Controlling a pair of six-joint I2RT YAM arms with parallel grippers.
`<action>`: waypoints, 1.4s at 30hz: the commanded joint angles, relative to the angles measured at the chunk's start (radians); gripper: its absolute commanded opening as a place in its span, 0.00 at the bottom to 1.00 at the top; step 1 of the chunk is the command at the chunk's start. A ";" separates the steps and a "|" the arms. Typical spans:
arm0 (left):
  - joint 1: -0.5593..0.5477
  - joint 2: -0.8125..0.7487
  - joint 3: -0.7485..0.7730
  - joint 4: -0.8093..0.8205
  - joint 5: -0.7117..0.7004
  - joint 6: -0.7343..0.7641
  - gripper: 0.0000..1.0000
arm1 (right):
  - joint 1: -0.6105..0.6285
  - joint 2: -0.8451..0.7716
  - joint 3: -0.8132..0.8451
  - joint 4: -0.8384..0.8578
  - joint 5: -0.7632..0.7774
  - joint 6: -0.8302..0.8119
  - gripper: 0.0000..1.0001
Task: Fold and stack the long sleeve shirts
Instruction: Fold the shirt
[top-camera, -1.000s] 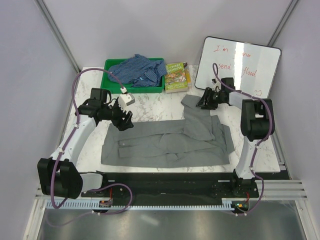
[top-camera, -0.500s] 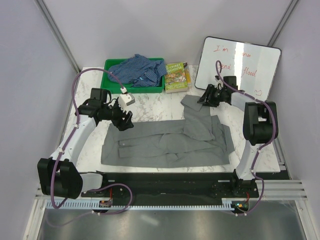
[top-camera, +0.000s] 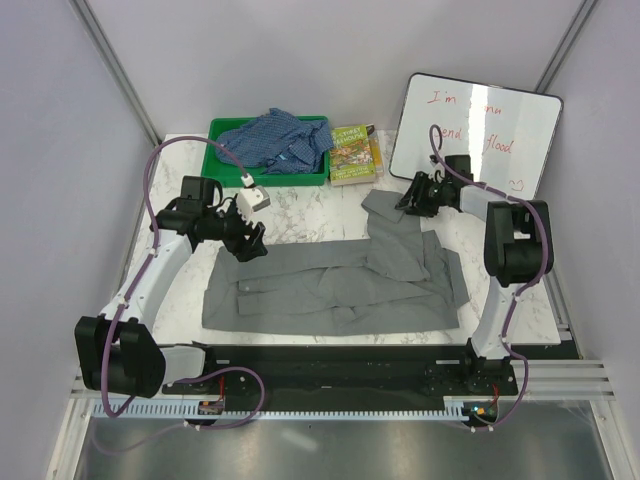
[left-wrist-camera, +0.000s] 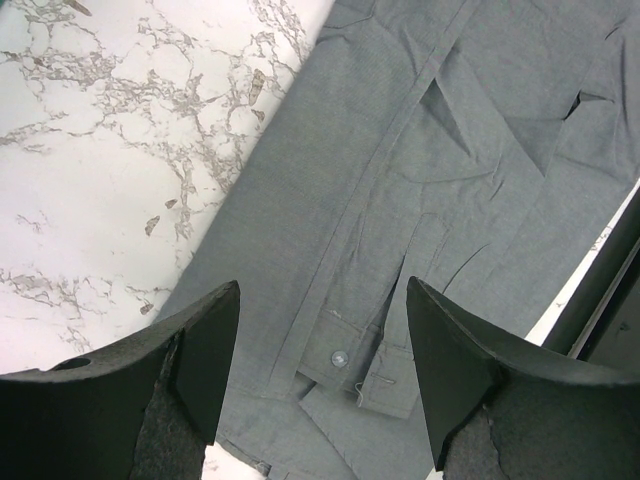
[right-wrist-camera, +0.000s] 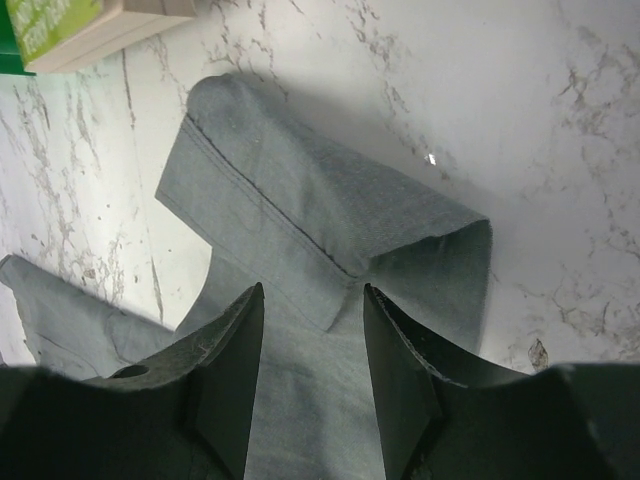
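Observation:
The grey long sleeve shirt (top-camera: 335, 285) lies partly folded across the middle of the table, one part reaching back toward the right. The blue checked shirt (top-camera: 275, 140) lies crumpled in the green tray (top-camera: 222, 128) at the back. My left gripper (top-camera: 250, 245) is open above the grey shirt's upper left corner; in the left wrist view a buttoned cuff (left-wrist-camera: 345, 360) lies between its fingers. My right gripper (top-camera: 408, 205) is open just above the folded back end of the grey cloth (right-wrist-camera: 330, 230), holding nothing.
A book (top-camera: 352, 153) lies beside the tray. A whiteboard (top-camera: 475, 130) with red writing leans at the back right. A small white part is mounted on the left gripper. The marble tabletop (top-camera: 310, 205) shows between tray and shirt.
The right gripper moved slightly back and forth near the far end of the grey cloth. The left arm and the shirts have not moved.

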 joint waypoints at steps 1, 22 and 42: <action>-0.002 0.001 0.033 0.002 0.050 0.026 0.75 | -0.004 0.031 0.025 0.029 0.005 0.016 0.52; -0.002 -0.014 0.005 0.050 0.073 0.028 0.72 | -0.002 0.087 0.065 0.158 -0.168 0.144 0.00; -0.583 -0.258 -0.370 1.077 -0.371 0.268 1.00 | -0.001 -0.499 -0.399 0.684 -0.495 0.840 0.00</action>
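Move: The gray shirt's sleeve end lies right at the half-open right fingers: its near fold is about 1 cm ahead, 2 cm to the left and 2 cm below. From the right hand, the books stand some 16 cm ahead and 15 cm left, and the middle of the shirt's body is about 20 cm back and 18 cm left, both near table height. From the left hand, the sleeve fold is roughly 17 cm ahead, 36 cm to the right and 15 cm lower. The sleeve end is pinched as the right fingers ease a couple of centimetres left and forward and shut, then raised some 20 cm, drawn back about 8 cm and further left while the hand rolls its left side up. Late on, the empty left hand rises about 10 cm, swings right towards the sleeve, tips up some 50 degrees and opens wide. ##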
